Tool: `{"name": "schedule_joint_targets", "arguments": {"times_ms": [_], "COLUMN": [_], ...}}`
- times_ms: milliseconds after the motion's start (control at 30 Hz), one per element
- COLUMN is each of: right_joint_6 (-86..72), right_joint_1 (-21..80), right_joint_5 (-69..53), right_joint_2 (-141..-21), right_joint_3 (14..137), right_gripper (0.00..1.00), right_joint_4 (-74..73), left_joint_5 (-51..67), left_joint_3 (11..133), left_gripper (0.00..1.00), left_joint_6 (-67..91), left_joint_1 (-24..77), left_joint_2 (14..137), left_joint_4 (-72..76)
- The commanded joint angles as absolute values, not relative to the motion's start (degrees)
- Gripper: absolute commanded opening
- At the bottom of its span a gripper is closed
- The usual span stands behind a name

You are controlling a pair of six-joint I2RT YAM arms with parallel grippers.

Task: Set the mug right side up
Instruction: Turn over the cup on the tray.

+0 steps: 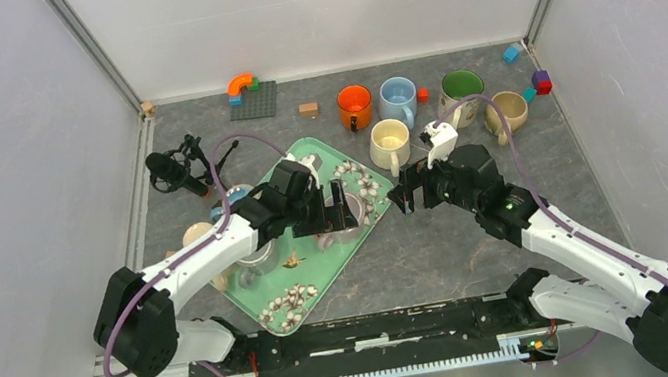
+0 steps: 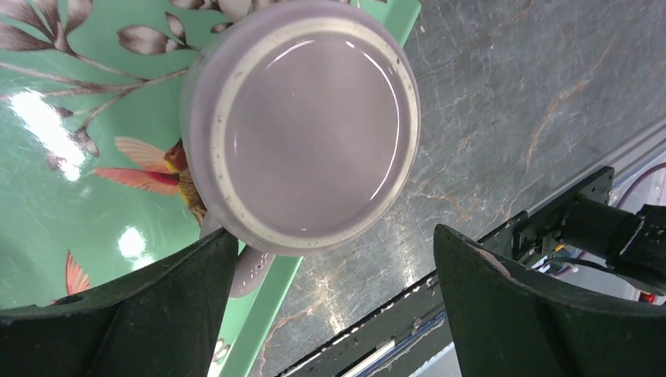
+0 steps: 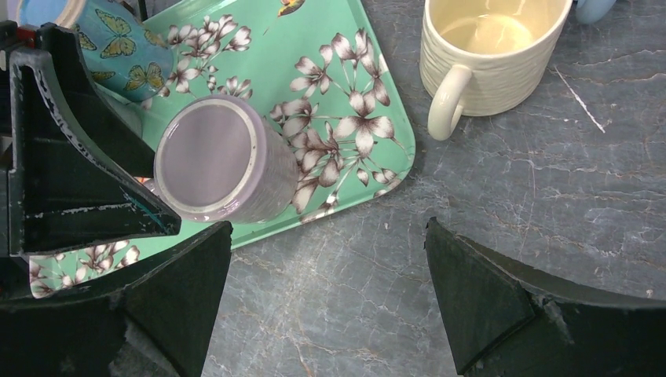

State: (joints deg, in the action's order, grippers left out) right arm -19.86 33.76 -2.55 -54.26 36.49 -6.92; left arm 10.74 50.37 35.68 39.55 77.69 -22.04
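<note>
A lavender mug [image 2: 302, 126] stands upside down, flat base up, at the near right corner of the green flowered tray [image 3: 275, 71]. Its handle [image 2: 251, 267] points along the tray's edge. My left gripper [image 2: 334, 236] hovers at the mug's handle side with its jaws open wide, its fingers not around the base and not touching it. My right gripper [image 3: 327, 228] is open over bare grey table just right of the tray, with nothing between its fingers. In the right wrist view the mug [image 3: 208, 157] shows beside the left gripper's black finger [image 3: 71, 157].
A cream mug [image 1: 390, 144] stands close behind my right gripper [image 1: 404, 193]. Orange [image 1: 354, 104], blue [image 1: 398, 97], green [image 1: 462, 87] and beige [image 1: 508, 112] mugs stand behind it. A butterfly cup [image 3: 126, 55] sits by the tray's far side. A black device [image 1: 175, 170] lies left.
</note>
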Motion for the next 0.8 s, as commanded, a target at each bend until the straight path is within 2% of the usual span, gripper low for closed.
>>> {"name": "schedule_joint_targets", "arguments": {"times_ms": [0,67,167,400,767], "right_joint_6": [-20.08,-19.97,-19.86,-19.96,-19.36], "right_joint_1": [33.99,33.94,33.97,33.96,33.95], "right_joint_5": [-2.01,-1.93,-1.76,-1.85,-1.5], "right_joint_2": [-54.02,-54.0,-54.12,-54.24,-54.11], "right_joint_3": [36.39,36.31,36.04,35.47,34.46], "right_gripper": [0.98,0.98,0.98,0.98,0.98], "right_joint_4": [-3.99,-4.02,-4.01,-3.44,-2.97], "left_joint_5": [10.41,8.59,6.05,1.17,-3.84], "left_joint_3": [49.61,49.75,50.25,53.14,56.39], "left_gripper": [1.0,0.99,0.92,0.63,0.48], "left_joint_6": [34.27,33.47,32.45,27.91,27.33], "left_joint_1": [40.81,41.58,42.49,45.21,47.09], "left_joint_2": [75.85,75.83,76.17,79.03,85.14], "left_joint_4": [-20.75,-22.17,-24.63,-28.91,-28.83]}}
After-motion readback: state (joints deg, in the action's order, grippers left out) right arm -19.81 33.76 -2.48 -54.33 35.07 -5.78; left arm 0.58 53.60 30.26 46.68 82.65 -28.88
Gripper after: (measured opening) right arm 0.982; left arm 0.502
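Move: The upside-down lavender mug on the tray stands close by my open left hand: its middle is about 3 cm forward, 3 cm to the right and 4 cm below, its handle some 2 cm back and 1 cm left. The grey mug lies about 17 cm left and 2 cm back, the upright cream mug roughly 13 cm forward and 12 cm right. From my right hand the lavender mug is about 11 cm to the left, level, and 10 cm lower. I close my left fingers to about half their opening around the lavender mug's handle, bringing one to each side of it without yet pinching it. Meanwhile I lower the hand about 3 cm, draw it back nearly 2 cm, and roll it some 15 degrees so the fingers point more steeply down beside the mug wall. ##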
